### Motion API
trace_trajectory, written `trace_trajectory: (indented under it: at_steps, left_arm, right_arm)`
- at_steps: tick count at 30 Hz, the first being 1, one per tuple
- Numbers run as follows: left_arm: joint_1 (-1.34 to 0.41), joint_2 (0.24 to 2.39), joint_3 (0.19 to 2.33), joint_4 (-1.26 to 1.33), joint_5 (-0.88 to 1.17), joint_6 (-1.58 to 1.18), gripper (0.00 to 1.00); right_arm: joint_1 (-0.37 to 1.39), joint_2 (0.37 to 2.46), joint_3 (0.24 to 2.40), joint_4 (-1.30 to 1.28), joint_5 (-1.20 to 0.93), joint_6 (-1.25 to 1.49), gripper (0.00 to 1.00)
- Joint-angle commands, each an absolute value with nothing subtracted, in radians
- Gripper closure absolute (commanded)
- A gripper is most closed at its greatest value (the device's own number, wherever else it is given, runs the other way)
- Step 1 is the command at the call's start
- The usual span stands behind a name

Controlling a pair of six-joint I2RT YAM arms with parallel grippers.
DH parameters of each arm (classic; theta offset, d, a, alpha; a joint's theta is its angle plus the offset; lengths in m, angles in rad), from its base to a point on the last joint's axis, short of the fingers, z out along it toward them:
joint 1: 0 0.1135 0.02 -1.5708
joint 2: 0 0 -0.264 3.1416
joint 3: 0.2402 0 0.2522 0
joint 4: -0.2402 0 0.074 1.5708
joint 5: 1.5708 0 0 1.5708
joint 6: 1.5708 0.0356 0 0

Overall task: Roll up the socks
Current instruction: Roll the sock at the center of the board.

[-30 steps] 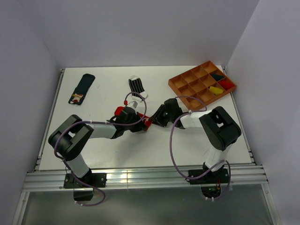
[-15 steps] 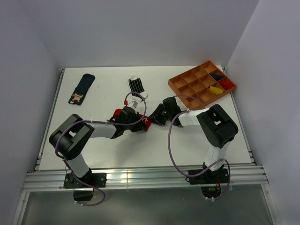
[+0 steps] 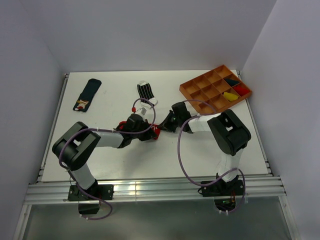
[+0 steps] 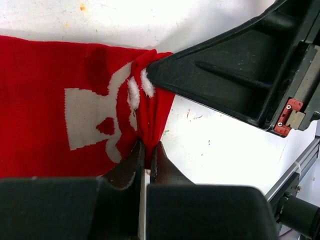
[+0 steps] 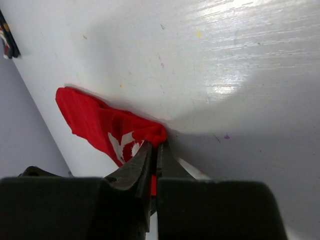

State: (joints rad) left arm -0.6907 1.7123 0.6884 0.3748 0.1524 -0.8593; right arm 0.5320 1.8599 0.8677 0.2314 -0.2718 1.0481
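Note:
A red sock [image 4: 60,100] with a white figure lies flat mid-table, between the two wrists [image 3: 155,131]. My left gripper [image 4: 147,145] is shut on its bunched right edge. My right gripper [image 5: 157,145] is shut on the same edge of the red sock [image 5: 95,122], a little farther along. Its black body [image 4: 235,75] shows close by in the left wrist view. In the top view the left gripper [image 3: 150,130] and right gripper [image 3: 163,126] almost meet. A dark navy sock [image 3: 87,93] lies flat at the back left. A black-and-white striped sock [image 3: 146,93] lies behind the wrists.
An orange compartment tray [image 3: 186,90] stands at the back right, with a yellow bundle [image 3: 229,96] and dark and red items in its right cells. White walls enclose the table on three sides. A metal rail runs along the near edge.
My right gripper has slid left to the red sock's edge and shut on it. The left gripper has kept its grip and hardly moved.

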Motion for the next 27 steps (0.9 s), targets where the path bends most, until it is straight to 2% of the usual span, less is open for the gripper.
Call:
trace_trajectory:
  at_steps: [1, 4, 5, 8, 12, 17, 21, 27]
  left_arm:
    - [-0.692, 1.706, 0.666, 0.393, 0.195, -0.859, 0.99]
    - [-0.692, 1.661, 0.654, 0.384, 0.161, -0.845, 0.84]
    - [-0.693, 1.629, 0.647, 0.368, 0.132, -0.839, 0.71]
    - [-0.716, 1.577, 0.649, 0.303, 0.057, -0.798, 0.6]
    - [-0.797, 1.482, 0.634, 0.296, -0.17, -0.691, 0.59]
    - [-0.932, 1.465, 0.615, 0.405, -0.376, -0.545, 0.59]
    - [-1.0, 1.529, 0.617, 0.52, -0.443, -0.416, 0.6]
    - [-1.029, 1.626, 0.647, 0.586, -0.463, -0.368, 0.6]
  right_arm:
    - [0.529, 1.891, 0.9, 0.088, -0.187, 0.968, 1.0]
    - [0.537, 1.865, 0.942, -0.022, -0.122, 0.93, 1.0]
    - [0.538, 1.864, 0.969, -0.052, -0.108, 0.922, 1.0]
    - [0.551, 1.858, 0.997, -0.136, -0.068, 0.913, 1.0]
    - [0.557, 1.874, 1.038, -0.204, -0.051, 0.907, 1.0]
    - [0.561, 1.893, 1.072, -0.259, -0.051, 0.907, 1.0]
    - [0.563, 1.905, 1.107, -0.299, -0.048, 0.905, 1.0]
    - [0.563, 1.921, 1.143, -0.342, -0.06, 0.911, 1.0]
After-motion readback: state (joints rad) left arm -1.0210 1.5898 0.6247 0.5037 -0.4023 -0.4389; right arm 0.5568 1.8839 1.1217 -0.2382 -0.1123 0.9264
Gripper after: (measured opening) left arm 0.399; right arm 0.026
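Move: The sock's rolled right end is in both my grippers already: its middle lies about 2 cm ahead of my left hand, which pinches the near edge, and some 3 cm back from my right, which pinches the far edge. The flat sock body is centred about 8 cm to the left of my left hand and 3 cm ahead. From my right hand, the striped sock is roughly 15 cm ahead and 6 cm left, the compartment tray about 16 cm ahead and 26 cm right. My left fingers open and come free of the sock's near edge, and the hand rises about 5.5 cm, easing back 2 cm, then swinging 3 cm right and starting down again; its wrist turns some 35 degrees until the fingers point more forward. My right hand keeps its pinch on the far edge, drawing about 2 cm right while it rolls, left side sinking. ##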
